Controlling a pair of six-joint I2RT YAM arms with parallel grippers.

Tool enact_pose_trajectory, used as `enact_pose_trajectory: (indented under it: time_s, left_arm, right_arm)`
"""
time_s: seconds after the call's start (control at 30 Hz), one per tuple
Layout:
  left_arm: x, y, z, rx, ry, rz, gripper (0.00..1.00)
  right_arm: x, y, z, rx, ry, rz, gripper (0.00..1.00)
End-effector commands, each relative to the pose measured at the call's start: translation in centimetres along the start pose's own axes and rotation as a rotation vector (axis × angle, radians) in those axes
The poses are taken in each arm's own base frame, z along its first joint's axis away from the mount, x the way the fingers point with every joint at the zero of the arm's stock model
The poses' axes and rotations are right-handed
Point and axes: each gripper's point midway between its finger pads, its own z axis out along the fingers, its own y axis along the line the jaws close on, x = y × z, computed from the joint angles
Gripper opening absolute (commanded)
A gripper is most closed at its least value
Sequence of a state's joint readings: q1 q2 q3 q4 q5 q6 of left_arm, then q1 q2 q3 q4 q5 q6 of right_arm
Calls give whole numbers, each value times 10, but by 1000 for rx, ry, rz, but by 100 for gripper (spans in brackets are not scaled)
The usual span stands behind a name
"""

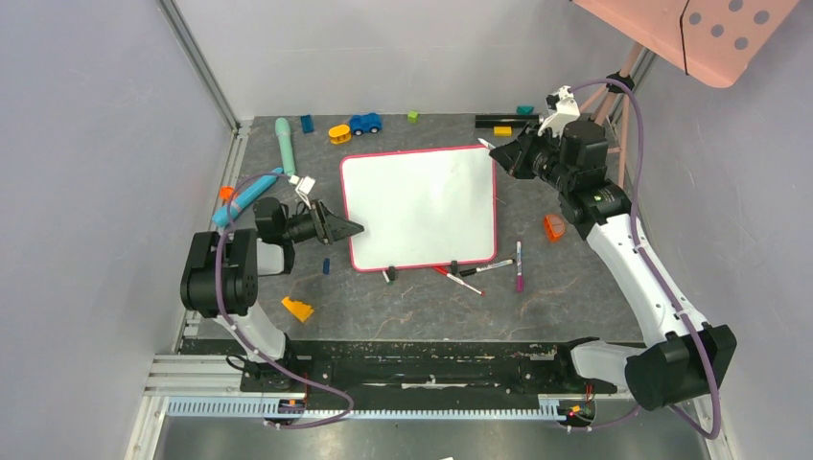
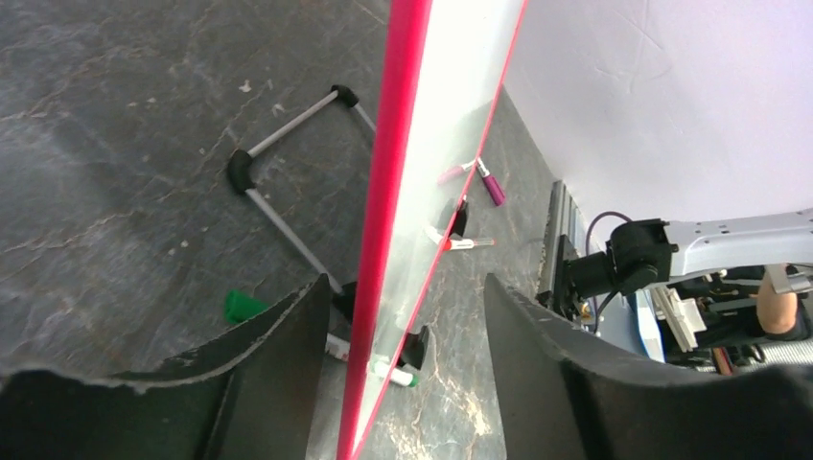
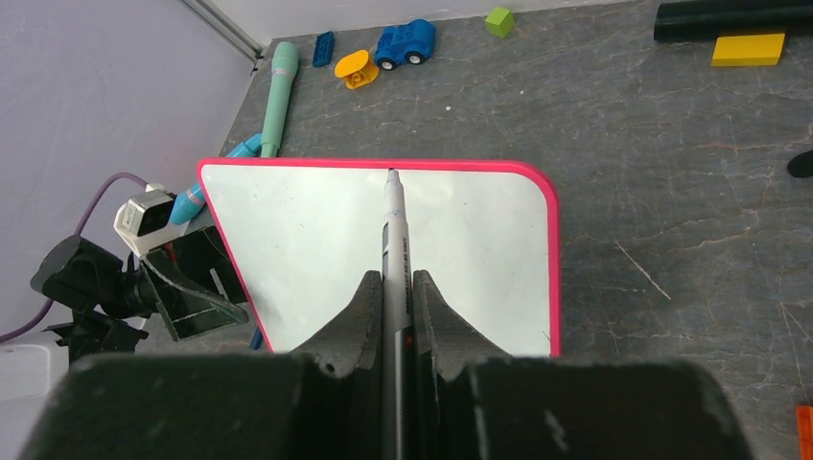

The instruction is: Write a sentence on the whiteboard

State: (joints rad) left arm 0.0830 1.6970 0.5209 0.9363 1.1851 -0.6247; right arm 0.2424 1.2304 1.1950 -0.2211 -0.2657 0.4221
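Note:
The whiteboard (image 1: 422,206), white with a pink-red frame, sits propped on black clip feet in the middle of the table. No sentence shows on its white face. My left gripper (image 1: 351,228) is at the board's left edge. In the left wrist view its jaws straddle the frame (image 2: 383,278), one finger (image 2: 288,345) close beside it and the other finger (image 2: 537,345) well apart. My right gripper (image 3: 393,280) is shut on a grey marker (image 3: 394,240). The marker's tip points at the board (image 3: 307,240) near its far edge. From above, this gripper (image 1: 502,153) hovers at the board's top right corner.
Loose markers (image 1: 519,265) (image 1: 465,283) lie in front of the board. An orange wedge (image 1: 297,309) lies near the left arm and an orange piece (image 1: 553,226) near the right. At the back are a teal cylinder (image 1: 285,144), blue car (image 1: 364,123), black bar (image 1: 506,121).

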Motion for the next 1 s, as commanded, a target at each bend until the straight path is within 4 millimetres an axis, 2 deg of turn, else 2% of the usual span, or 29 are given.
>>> enact_pose_trajectory:
  time_s: [0.0,0.07,0.13,0.23,0.43,0.63,0.7,0.73,0.9,0.97]
  left_arm:
    - [-16,-13,8,81,-27,99,59]
    - [-16,-11,9,86,-26,89,54]
    - [-15,-9,9,92,-27,84,40]
    - [-19,-9,11,108,-32,91,31]
    - [-18,-9,16,138,-32,101,26]
    - [-1,-11,23,168,2,102,26]
    - [2,-13,24,174,-1,106,15]
    - [3,-14,23,175,-4,112,4]
    - [7,-13,22,172,-17,114,2]
    - [15,-20,28,193,3,123,2]
  right_arm:
    - [-11,9,-1,-35,-39,-18,0]
    - [-9,9,0,-35,-34,-16,0]
    - [-9,8,0,-35,-34,-15,0]
    - [-11,8,0,-34,-37,-22,0]
    - [-13,9,3,-40,-34,-23,0]
    - [-12,9,4,-42,-30,-26,0]
    - [-10,9,3,-41,-28,-30,0]
    - [-9,8,3,-40,-26,-31,0]
    - [-6,8,-1,-39,-22,-34,0]
    - [-5,8,-2,-38,-21,-36,0]
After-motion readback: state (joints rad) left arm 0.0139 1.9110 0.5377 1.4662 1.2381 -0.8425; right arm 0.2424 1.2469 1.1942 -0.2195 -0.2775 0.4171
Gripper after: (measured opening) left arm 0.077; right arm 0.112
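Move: The whiteboard's left edge, a little below its middle, already stands between the left hand's open fingers; the board's centre lies about 18 cm to the right, 3 cm ahead and 4 cm higher. The green marker lies about 5 cm right and 6 cm back, the blue cap about 9 cm left and 8 cm back, both some 11 cm below. From the right hand, which holds the writing marker, the board's centre is roughly 19 cm left, 2 cm back and 14 cm lower. The left hand shuts its fingers from three-quarters open to nearly closed around the whiteboard's left edge, easing about 1 cm forward and back as they close, then carries the pinched edge some 2 cm to the right while the wrist turns about 5 to 10 degrees clockwise. The right hand keeps its grip on the marker and all but holds still, sinking only about half a centimetre, with the marker's tip by the board's far edge. ##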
